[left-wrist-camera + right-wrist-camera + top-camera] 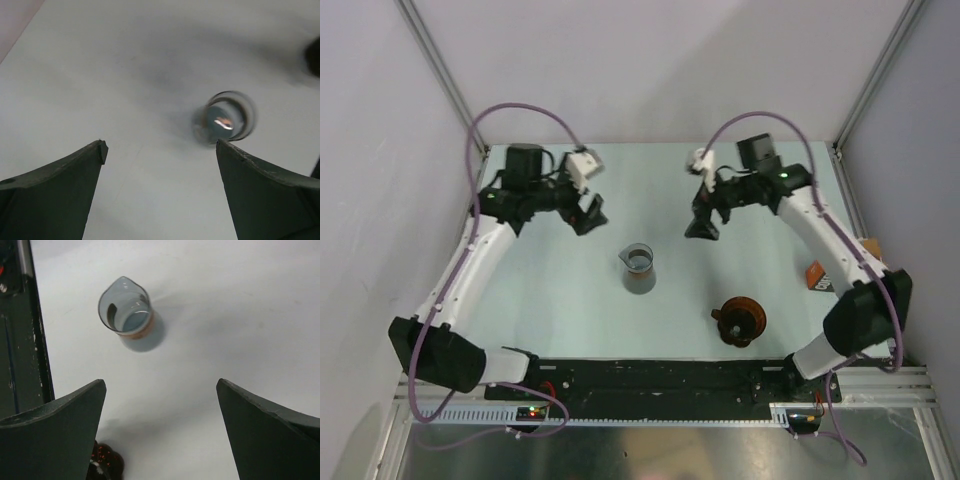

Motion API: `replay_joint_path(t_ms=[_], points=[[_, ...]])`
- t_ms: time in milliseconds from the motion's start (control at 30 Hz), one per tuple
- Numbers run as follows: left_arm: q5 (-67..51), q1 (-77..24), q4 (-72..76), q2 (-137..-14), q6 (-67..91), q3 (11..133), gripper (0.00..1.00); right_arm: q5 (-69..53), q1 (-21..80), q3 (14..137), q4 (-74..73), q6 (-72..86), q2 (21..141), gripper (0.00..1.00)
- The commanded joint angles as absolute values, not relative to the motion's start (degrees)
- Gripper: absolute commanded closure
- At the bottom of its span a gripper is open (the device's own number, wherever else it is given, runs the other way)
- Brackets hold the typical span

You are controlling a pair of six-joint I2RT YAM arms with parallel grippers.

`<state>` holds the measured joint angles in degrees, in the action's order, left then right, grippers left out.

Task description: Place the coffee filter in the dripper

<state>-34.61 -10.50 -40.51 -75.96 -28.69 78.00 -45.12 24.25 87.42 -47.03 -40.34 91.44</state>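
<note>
The dripper point(740, 322), a dark reddish-brown cone with a small side handle, stands near the front right of the table. Inside its rim I see only the bare brown wall, with no coffee filter point(743, 317). A dark edge of the dripper point(106, 463) peeks out beside my right gripper's lower left finger. My right gripper point(702, 227) point(161, 382) hangs open and empty, behind and left of the dripper. My left gripper point(588, 214) point(161, 145) hovers open and empty over the back left of the table.
A grey glass beaker point(638, 268) point(227, 117) point(127, 312) stands mid-table between the arms. An orange-brown printed bag point(817, 277) lies at the right edge by the right arm. A black rail point(650, 378) runs along the near edge.
</note>
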Motion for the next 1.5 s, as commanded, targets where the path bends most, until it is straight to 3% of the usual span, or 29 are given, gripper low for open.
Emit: replay_joint_path(t_ms=[0, 333, 600, 1367, 1467], points=[[-33.87, -23.17, -39.59, -74.55, -34.21, 77.52, 0.02, -48.56, 16.12, 85.56, -49.19, -32.27, 83.54, 0.01], [-35.66, -45.99, -37.37, -88.92, -42.45, 77.72, 0.02, -43.98, 1.79, 77.45, -47.12, -20.39, 70.41, 0.01], [-31.62, -56.49, -22.03, -99.15, -39.23, 76.22, 0.17, -43.50, -3.47, 74.36, -46.07, -18.50, 63.60, 0.00], [-28.55, -63.61, -6.40, -107.87, -33.27, 70.42, 0.51, -45.75, -7.41, 72.39, -45.03, -16.46, 58.67, 0.01], [-27.72, -63.86, -3.70, -107.68, -32.11, 69.29, 0.59, -45.43, -7.53, 72.26, -44.78, -16.50, 58.94, 0.00]])
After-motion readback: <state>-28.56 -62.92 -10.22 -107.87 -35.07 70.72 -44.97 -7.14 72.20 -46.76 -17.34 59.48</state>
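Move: The dripper stands about 36 cm to the left hand's right, some 20 cm back and 21 cm below it, its handle on the near-left side; the carafe is roughly 13 cm right, 8 cm back and 19 cm below that hand. From the right hand, the box of filters lies some 33 cm right, 5 cm back and 16 cm down; the carafe about 10 cm left, 4 cm back, 15 cm down, and the dripper 13 cm right, 16 cm back, 21 cm down. The left hand sweeps about 30 cm to its right and 18 cm back to the dripper, first nearly level and then sinking some 20 cm, while it turns around 50 degrees clockwise and narrows its wide-open fingers to roughly half, so that the tips come to straddle the handle. Meanwhile the right hand, empty and wide open, clears out from beside the carafe, going some 17 cm right towards the filter box, rising about 7 cm, drawing slightly back and turning 40 degrees clockwise. ##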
